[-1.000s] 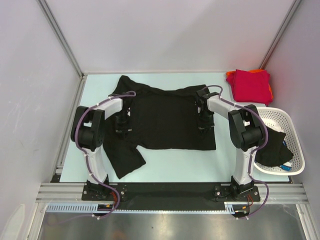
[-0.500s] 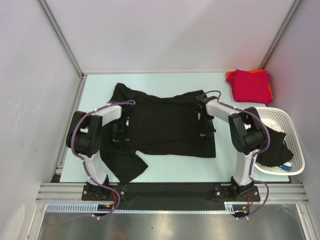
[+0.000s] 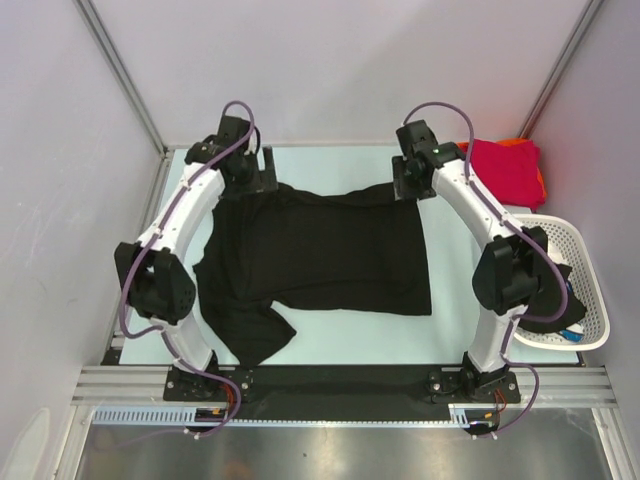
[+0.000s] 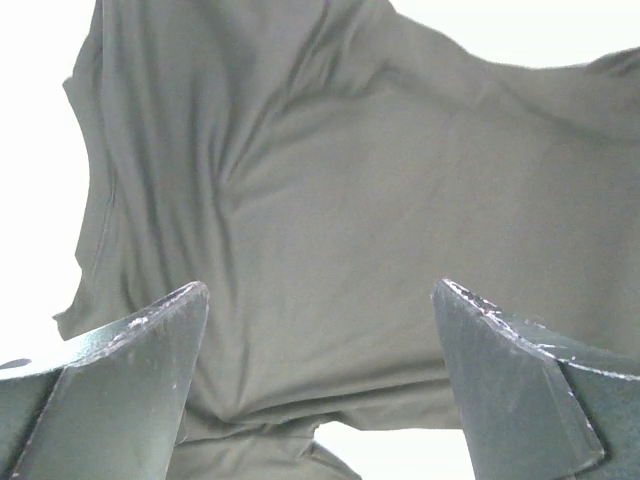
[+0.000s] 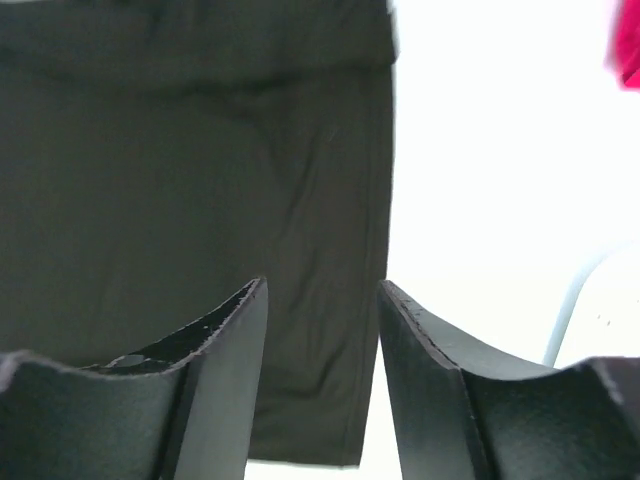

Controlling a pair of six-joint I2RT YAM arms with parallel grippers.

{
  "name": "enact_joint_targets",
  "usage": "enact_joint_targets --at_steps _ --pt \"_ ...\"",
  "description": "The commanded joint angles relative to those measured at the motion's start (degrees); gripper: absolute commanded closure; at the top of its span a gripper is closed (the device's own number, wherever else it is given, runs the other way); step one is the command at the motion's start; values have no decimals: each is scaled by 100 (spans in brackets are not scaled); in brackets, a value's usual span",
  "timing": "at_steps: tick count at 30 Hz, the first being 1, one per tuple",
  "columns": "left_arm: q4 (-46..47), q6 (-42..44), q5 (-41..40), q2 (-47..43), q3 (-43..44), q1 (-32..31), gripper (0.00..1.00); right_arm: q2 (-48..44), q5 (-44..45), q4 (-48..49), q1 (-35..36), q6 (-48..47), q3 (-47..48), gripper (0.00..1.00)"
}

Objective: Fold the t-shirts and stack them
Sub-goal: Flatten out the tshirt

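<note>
A black t-shirt (image 3: pixel 320 250) lies spread on the pale table, one sleeve crumpled toward the near left. My left gripper (image 3: pixel 264 175) hovers over its far left corner, open with nothing between the fingers. In the left wrist view the gripper (image 4: pixel 318 290) looks down on the wrinkled black cloth (image 4: pixel 350 180). My right gripper (image 3: pixel 406 187) hangs over the far right corner, also open and empty. In the right wrist view the gripper (image 5: pixel 322 284) sits above the shirt's right edge (image 5: pixel 180 180). A folded crimson t-shirt (image 3: pixel 505 170) rests on an orange t-shirt (image 3: pixel 458 150) at the far right.
A white lattice basket (image 3: pixel 560 232) stands at the right edge, holding a dark garment (image 3: pixel 545 295) and something blue (image 3: pixel 572 335). Grey walls and metal posts close off the left, far and right sides. A black rail runs along the near edge.
Both arms have swung from the middle of the black shirt out to its far edge. Both grippers have opened and let go of the cloth. The shirt lies flatter.
</note>
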Motion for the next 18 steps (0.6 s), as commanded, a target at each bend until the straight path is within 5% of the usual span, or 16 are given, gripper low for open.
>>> enact_joint_targets --at_steps 1,6,18 --pt "219 -56 98 1201 1411 175 0 898 200 166 -372 -204 537 46" --pt "-259 -124 193 2784 3751 482 0 1750 157 325 -680 -248 1379 45" --pt "102 -319 493 3155 3947 1282 0 2507 -185 536 -917 -134 1892 46"
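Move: The shirt's far left corner lies some 20 cm ahead of my left hand, 8 cm to its left and 18 cm below; the shirt's far edge dips about 12 cm ahead and 16 cm to the right. The shirt's far right corner is roughly 12 cm ahead of my right hand, 4 cm right and 16 cm down. The folded red shirt lies about 19 cm ahead of that hand and 27 cm right, the basket 15 cm back and 30 cm right. I swing both empty hands out over the spread shirt towards its far corners. My left reaches forward about 15 cm, first rising slightly, then sinking, and finally veers left with a small counter-clockwise turn, jaws staying wide open. My right drops some 10 cm while reaching nearly as far forward and drifting right, half open, turning slightly clockwise. Neither touches the cloth. ##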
